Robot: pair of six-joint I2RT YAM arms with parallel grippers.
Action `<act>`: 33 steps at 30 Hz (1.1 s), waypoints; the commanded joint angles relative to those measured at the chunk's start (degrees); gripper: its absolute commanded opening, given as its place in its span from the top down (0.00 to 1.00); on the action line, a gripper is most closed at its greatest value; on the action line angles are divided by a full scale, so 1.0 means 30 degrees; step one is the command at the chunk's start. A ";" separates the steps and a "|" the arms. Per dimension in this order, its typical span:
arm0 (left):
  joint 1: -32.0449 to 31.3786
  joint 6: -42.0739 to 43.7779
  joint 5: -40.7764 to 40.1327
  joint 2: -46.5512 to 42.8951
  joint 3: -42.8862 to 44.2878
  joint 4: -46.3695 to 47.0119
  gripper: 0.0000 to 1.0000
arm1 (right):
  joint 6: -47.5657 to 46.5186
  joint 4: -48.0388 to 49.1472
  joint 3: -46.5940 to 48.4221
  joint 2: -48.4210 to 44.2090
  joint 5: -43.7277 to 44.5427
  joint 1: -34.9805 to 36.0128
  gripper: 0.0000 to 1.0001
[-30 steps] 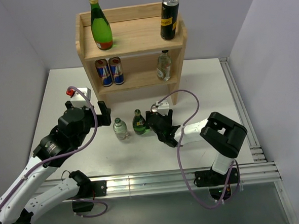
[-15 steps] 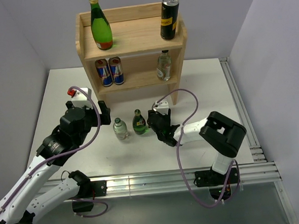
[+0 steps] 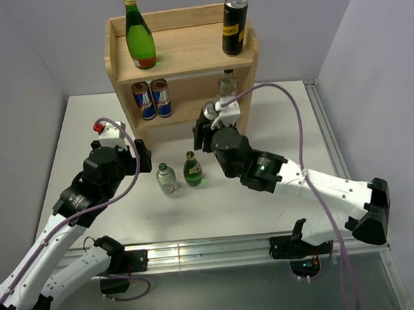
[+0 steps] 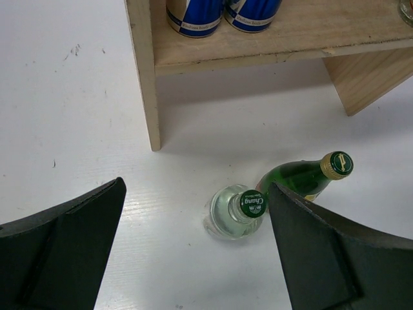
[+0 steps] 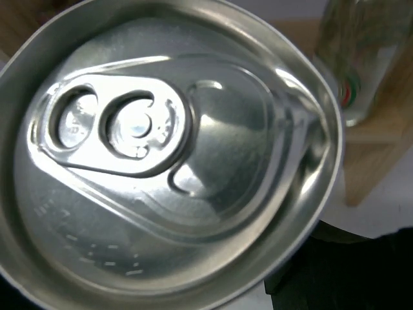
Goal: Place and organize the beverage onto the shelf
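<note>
My right gripper (image 3: 209, 127) is shut on a silver-topped can (image 5: 168, 155), held upright in front of the lower tier of the wooden shelf (image 3: 180, 55). The can (image 3: 208, 112) hangs just left of a clear bottle (image 3: 226, 90) on that tier. My left gripper (image 4: 195, 188) is open above the table. A small clear bottle with a green cap (image 4: 240, 210) stands below and between its fingers, with a small green bottle (image 4: 303, 177) beside it.
On the shelf's top board stand a tall green bottle (image 3: 139, 34) and a black can (image 3: 234, 25). Two blue cans (image 3: 152, 98) stand at the lower tier's left. A metal rail (image 3: 333, 140) edges the table on the right.
My right arm has risen from the table beside the small green bottle up to the front of the shelf's lower tier, carrying the can. The left arm has barely moved.
</note>
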 commanded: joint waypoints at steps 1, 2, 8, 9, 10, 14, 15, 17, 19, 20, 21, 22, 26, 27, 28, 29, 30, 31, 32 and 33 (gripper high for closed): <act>0.0331 0.0007 0.0450 -0.0219 -0.0131 0.0889 0.01 | -0.2368 -0.1609 0.4645 -0.0574 0.0651 0.0271 1.00; 0.0390 -0.0023 0.0595 -0.0219 -0.0160 0.0889 0.01 | -0.2719 -0.2048 0.6365 -0.0398 0.0650 0.0271 1.00; 0.0888 0.0035 0.0976 -0.0190 -0.0306 0.1035 0.01 | -0.5853 -0.4303 1.3345 0.2266 0.0941 0.0271 1.00; 0.1034 0.0007 0.1007 -0.0161 -0.0306 0.1064 0.01 | -0.6322 -0.4569 1.5241 0.3140 0.1088 0.0271 1.00; 0.1094 0.0006 0.1065 -0.0161 -0.0364 0.1065 0.01 | -0.7052 -0.4833 1.6159 0.3584 0.1177 0.0242 1.00; 0.1240 0.0006 0.1270 -0.0161 -0.0394 0.1094 0.01 | -0.8112 -0.6821 2.0988 0.5781 0.1382 -0.0108 1.00; 0.1270 0.0035 0.1300 -0.0161 -0.0394 0.1094 0.01 | -0.8317 -0.7002 2.1466 0.6337 0.1383 -0.0429 1.00; 0.1299 0.0006 0.1387 -0.0161 -0.0424 0.1153 0.01 | -0.8407 -0.7352 2.2431 0.6750 0.1324 -0.0811 1.00; 0.1329 -0.0023 0.1446 -0.0161 -0.0482 0.1153 0.01 | -0.8173 -0.7880 2.3341 0.7424 0.1062 -0.1601 1.00; 0.1357 -0.0023 0.1504 -0.0161 -0.0482 0.1153 0.01 | -0.8172 -0.8318 2.4100 0.7658 0.0944 -0.1894 1.00; 0.1358 -0.0023 0.1592 -0.0190 -0.0511 0.1182 0.01 | -0.8201 -0.8496 2.4455 0.8038 0.0943 -0.2419 1.00; 0.1358 -0.0023 0.1593 -0.0190 -0.0511 0.1182 0.01 | -0.8172 -0.8614 2.4778 0.8216 0.0798 -0.2685 1.00; 0.1387 0.0006 0.1651 -0.0219 -0.0540 0.1182 0.01 | -0.7705 -0.8820 2.5395 0.8569 -0.0109 -0.3887 1.00; 0.1416 -0.0023 0.1680 -0.0219 -0.0541 0.1182 0.01 | -0.7674 -0.8820 2.5455 0.8656 -0.0372 -0.4092 1.00; 0.1416 -0.0023 0.1681 -0.0248 -0.0570 0.1211 0.01 | -0.7674 -0.8762 2.5455 0.8744 -0.0433 -0.4355 1.00; 0.1416 -0.0023 0.1710 -0.0248 -0.0570 0.1211 0.01 | -0.7645 -0.8675 2.5484 0.8803 -0.0521 -0.4445 1.00; 0.1416 -0.0023 0.1739 -0.0248 -0.0599 0.1211 0.01 | -0.7587 -0.8674 2.5513 0.8948 -0.0754 -0.4533 1.00; 0.1416 -0.0023 0.1768 -0.0248 -0.0599 0.1211 0.01 | -0.7528 -0.8732 2.5717 0.9037 -0.0843 -0.4708 1.00; 0.1474 -0.0023 0.1798 -0.0248 -0.0599 0.1211 0.01 | -0.7412 -0.8761 2.5835 0.9154 -0.0902 -0.4767 1.00; 0.1475 -0.0023 0.1827 -0.0219 -0.0599 0.1240 0.01 | -0.7381 -0.8791 2.5894 0.9358 -0.1018 -0.4797 1.00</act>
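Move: Over the top shelf, just left of the black can, is the free spot for the can that the right hand already holds: about 17 cm ahead, 5 cm to the right and 15 cm up. The black can stands some 18 cm ahead and 10 cm right of that hand, at like height; the tall green bottle is 17 cm ahead, 14 cm left and 19 cm up. A clear bottle on the shelf below is 16 cm ahead, 6 cm right and 4 cm lower. From the left hand the spot lies roughly 21 cm ahead, 24 cm right, 17 cm up. Climbing fast, the right hand carries the gripped can some 25 cm straight up past the top board's height, tipping the fingers upward about 15 degrees. It then swings forward about 10 cm towards the free spot left of the black can, easing right 5 cm and sinking 3 cm while it turns slightly clockwise; the fingers keep their hold. ##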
